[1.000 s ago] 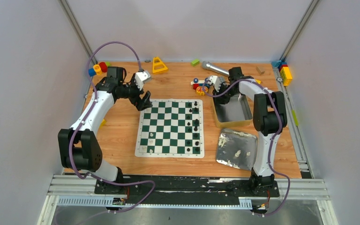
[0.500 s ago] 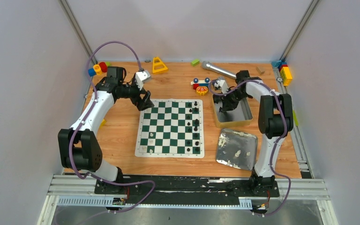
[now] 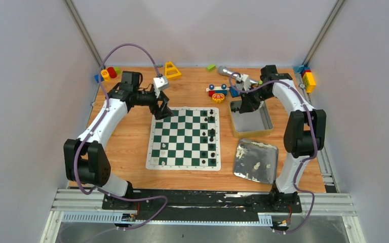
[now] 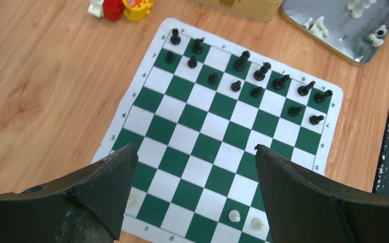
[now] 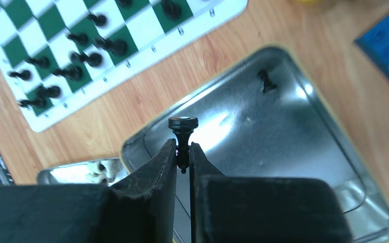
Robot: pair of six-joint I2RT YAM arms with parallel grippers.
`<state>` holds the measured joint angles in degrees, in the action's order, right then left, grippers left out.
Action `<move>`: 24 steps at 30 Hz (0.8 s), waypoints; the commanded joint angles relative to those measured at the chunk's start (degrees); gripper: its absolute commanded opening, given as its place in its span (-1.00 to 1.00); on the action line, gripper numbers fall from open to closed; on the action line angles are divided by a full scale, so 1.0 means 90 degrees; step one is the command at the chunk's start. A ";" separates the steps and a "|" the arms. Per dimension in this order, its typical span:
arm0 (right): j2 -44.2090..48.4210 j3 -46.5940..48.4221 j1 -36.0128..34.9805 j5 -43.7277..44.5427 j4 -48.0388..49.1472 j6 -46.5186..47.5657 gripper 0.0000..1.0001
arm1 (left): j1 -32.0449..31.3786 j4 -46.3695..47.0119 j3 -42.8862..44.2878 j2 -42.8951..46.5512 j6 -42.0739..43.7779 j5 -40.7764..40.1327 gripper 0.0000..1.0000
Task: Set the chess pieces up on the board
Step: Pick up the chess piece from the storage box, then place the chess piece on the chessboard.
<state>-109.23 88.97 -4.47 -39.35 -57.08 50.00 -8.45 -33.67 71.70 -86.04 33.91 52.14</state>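
The green-and-white board (image 3: 152, 164) lies mid-table. Several black chess pieces (image 3: 211, 134) stand along its right side, and a few white ones (image 3: 163, 147) near its left. My left gripper (image 3: 163, 110) hovers over the board's far-left corner, open and empty. In the left wrist view its jaws (image 4: 194, 148) frame the board (image 4: 218, 136) and two white pieces (image 4: 234, 216). My right gripper (image 3: 244, 103) is over the silver tin (image 3: 269, 129), shut on a black piece (image 5: 183, 129) that sticks out past the fingertips (image 5: 168, 152). Another black piece (image 5: 266, 81) lies in the tin.
A silver lid (image 3: 243, 171) with several white pieces (image 3: 256, 165) lies near the tin's front. Toys sit along the far edge: a yellow triangle (image 3: 171, 70), a toy car (image 3: 216, 91), a silver cylinder (image 3: 229, 73), and coloured blocks far left (image 3: 106, 73) and far right (image 3: 308, 78).
The right arm has swung its elbow to the right, and its shut gripper has risen from inside the tin to above it. The left gripper has shifted right, towards the board's corner.
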 commanded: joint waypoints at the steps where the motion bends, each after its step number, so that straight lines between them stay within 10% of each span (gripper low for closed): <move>1: 0.0189 0.1171 -0.0160 -0.1401 -0.1106 -0.0153 -1.00 | -0.0417 0.0331 0.0463 0.0032 0.0278 0.0476 0.84; 24: -0.0401 0.2461 -0.1385 -0.3953 -0.3055 0.0001 -0.98 | -0.2697 -0.0225 0.2155 -0.0999 0.1597 0.0570 0.40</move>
<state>-112.75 109.34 -16.49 -69.80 -82.50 47.88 -32.21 -33.58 88.99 -94.78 45.25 56.47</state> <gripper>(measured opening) 0.114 0.713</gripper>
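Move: The black chess piece already in the right fingers is some 33 cm to the left hand's right, 3 cm ahead and 9 cm lower; the board's middle is about 9 cm right, 5 cm back and 19 cm below that hand. From the right hand, the left gripper lies 33 cm left, 3 cm back, 9 cm higher. The storage box's middle is 4 cm right, 1 cm ahead, 8 cm below; another black piece in it, 5 cm ahead, 4 cm left, 9 cm down. The held black piece is carried up out over the box wall by the right hand, rising first, then left and back over the board's far right edge, about 13 cm each up and left, its fingers levelling out towards the left gripper. The left hand comes to meet it, some 16 cm right with a little rise, turning clockwise about 30 degrees and starting to narrow its wide-open fingers. ##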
